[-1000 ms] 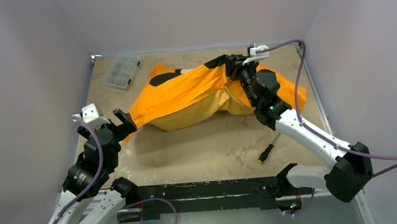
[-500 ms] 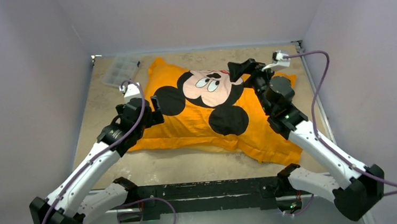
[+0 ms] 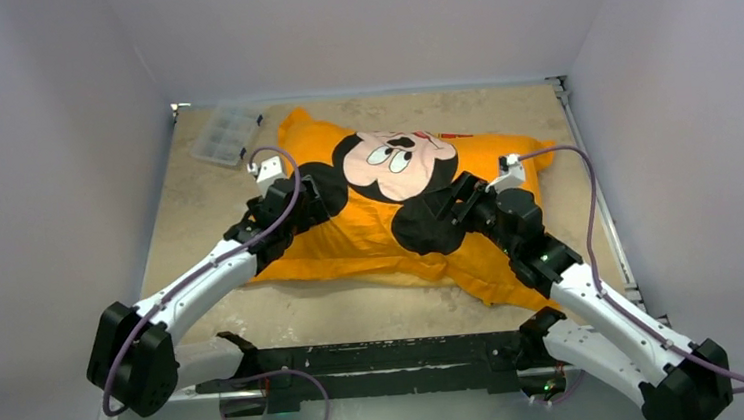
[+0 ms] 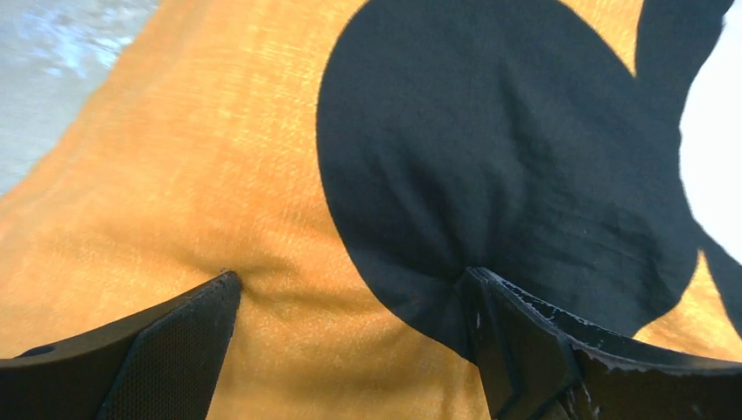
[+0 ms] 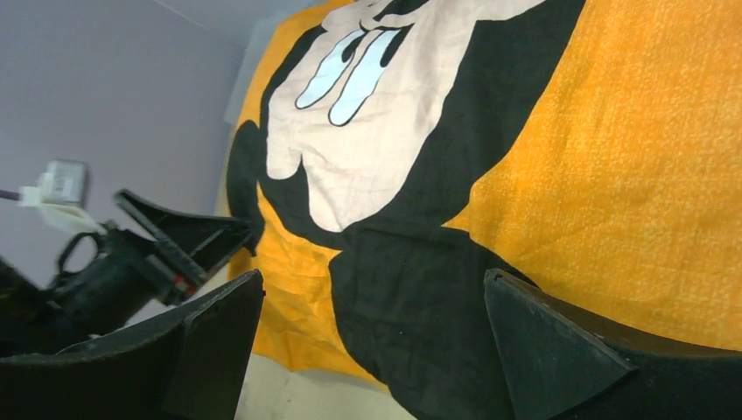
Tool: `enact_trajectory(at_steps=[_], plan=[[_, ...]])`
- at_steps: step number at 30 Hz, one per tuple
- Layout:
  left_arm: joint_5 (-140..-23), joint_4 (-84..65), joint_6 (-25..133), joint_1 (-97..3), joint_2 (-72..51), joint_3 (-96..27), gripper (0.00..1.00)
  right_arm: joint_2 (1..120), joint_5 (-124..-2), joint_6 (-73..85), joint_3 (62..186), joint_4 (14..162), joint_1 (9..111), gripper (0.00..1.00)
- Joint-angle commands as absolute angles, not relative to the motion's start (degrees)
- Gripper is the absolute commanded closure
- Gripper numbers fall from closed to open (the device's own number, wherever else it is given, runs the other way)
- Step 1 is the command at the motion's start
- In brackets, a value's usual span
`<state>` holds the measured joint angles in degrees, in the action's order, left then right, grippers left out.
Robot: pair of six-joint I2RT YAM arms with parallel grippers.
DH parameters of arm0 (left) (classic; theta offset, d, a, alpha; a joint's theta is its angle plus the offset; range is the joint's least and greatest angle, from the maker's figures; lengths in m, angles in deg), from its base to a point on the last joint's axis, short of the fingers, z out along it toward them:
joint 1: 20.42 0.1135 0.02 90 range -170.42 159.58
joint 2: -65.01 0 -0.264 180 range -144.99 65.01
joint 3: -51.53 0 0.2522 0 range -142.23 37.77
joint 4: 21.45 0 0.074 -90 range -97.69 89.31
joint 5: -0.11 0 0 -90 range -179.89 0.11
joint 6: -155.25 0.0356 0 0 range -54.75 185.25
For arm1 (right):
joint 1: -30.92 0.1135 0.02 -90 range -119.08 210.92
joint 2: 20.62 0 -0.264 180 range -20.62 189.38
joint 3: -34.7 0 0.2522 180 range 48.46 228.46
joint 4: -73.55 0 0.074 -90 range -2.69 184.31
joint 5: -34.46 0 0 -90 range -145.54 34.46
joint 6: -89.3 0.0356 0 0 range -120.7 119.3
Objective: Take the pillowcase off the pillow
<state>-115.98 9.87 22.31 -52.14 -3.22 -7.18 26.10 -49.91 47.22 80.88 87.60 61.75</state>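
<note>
The bright orange-yellow pillowcase (image 3: 370,240) lies spread on the table with the mouse face up. It bulges as if filled; the white pillow is hidden inside it. My left gripper (image 3: 309,203) is open, and both fingertips press into the cloth at the edge of the mouse's left black ear (image 4: 490,166), dimpling it. In the left wrist view the gripper (image 4: 350,284) has cloth between its jaws. My right gripper (image 3: 446,209) is open just above the lower black ear (image 5: 420,297). In the right wrist view the gripper (image 5: 374,282) holds nothing.
A clear plastic box (image 3: 227,134) stands at the far left corner of the table. Grey walls close in the table on three sides. The left gripper (image 5: 175,236) shows in the right wrist view, beyond the pillowcase's edge.
A second ago the right gripper held the bunched pillowcase up. Now it lies flat, face up. The right gripper has moved nearer, over the lower ear; the left has reached onto the left ear.
</note>
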Motion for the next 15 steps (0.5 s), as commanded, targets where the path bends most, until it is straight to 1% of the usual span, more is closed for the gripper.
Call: enact_trajectory(at_steps=[1, 4, 7, 8, 10, 12, 15], plan=[[-105.4, 0.8, 21.7, -51.7, -6.9, -4.2, 0.06, 26.2, -52.3, 53.1, 79.7, 84.1, 61.9, 0.01], [-98.4, 0.8, 23.5, -51.8, -7.7, -2.1, 0.16, 29.7, -54.7, 55.8, 76.3, 76.5, 61.7, 0.01], [-91.1, -1.2, 24.0, -51.8, -5.8, 1.7, 0.25, 36.6, -52.2, 57.4, 74.9, 70.3, 61.2, 0.01], [-89.1, -1.4, 23.8, -51.9, -5.0, 2.9, 0.29, 39.7, -51.8, 57.3, 75.1, 67.3, 60.8, 0.01], [-84.9, -1.9, 23.2, -52.3, -3.0, 5.1, 0.39, 46.4, -52.3, 56.0, 77.3, 63.2, 59.0, 0.01], [-82.3, -2.8, 22.7, -53.8, -1.4, 7.0, 0.45, 53.9, -52.5, 54.3, 81.2, 60.2, 57.3, 0.01], [-80.9, -2.4, 23.7, -58.9, -0.7, 7.6, 0.51, 65.2, -52.5, 49.3, 89.6, 58.2, 55.3, 0.01]])
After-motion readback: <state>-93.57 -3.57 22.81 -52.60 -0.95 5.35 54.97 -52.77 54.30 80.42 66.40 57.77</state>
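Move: The left hand's open fingertips are right over the pillowcase by the left black ear's lower edge, the cloth to be gathered about 2 cm ahead, 1 cm right and 3 cm below; the exposed pillow edge shows roughly 14 cm back, 13 cm right and 8 cm below. The right hand goes for the pillowcase where face meets right ear, some 7 cm ahead, 2 cm left and 10 cm below, with the face's middle 6 cm beyond that and 4 cm farther left. The left hand pushes about 4 cm down into the pillowcase at the left ear's lower edge, then draws back and to its right while its fingers close to about half, gathering the orange and black cloth between them as the wrist turns some 20 degrees clockwise and its left side dips. The right hand, after a short hold, comes down about 9 cm and forward some 7 cm with fingers wide open, tipping further down by about 10 degrees, until its tips press into the cloth at the cheek and right ear. ##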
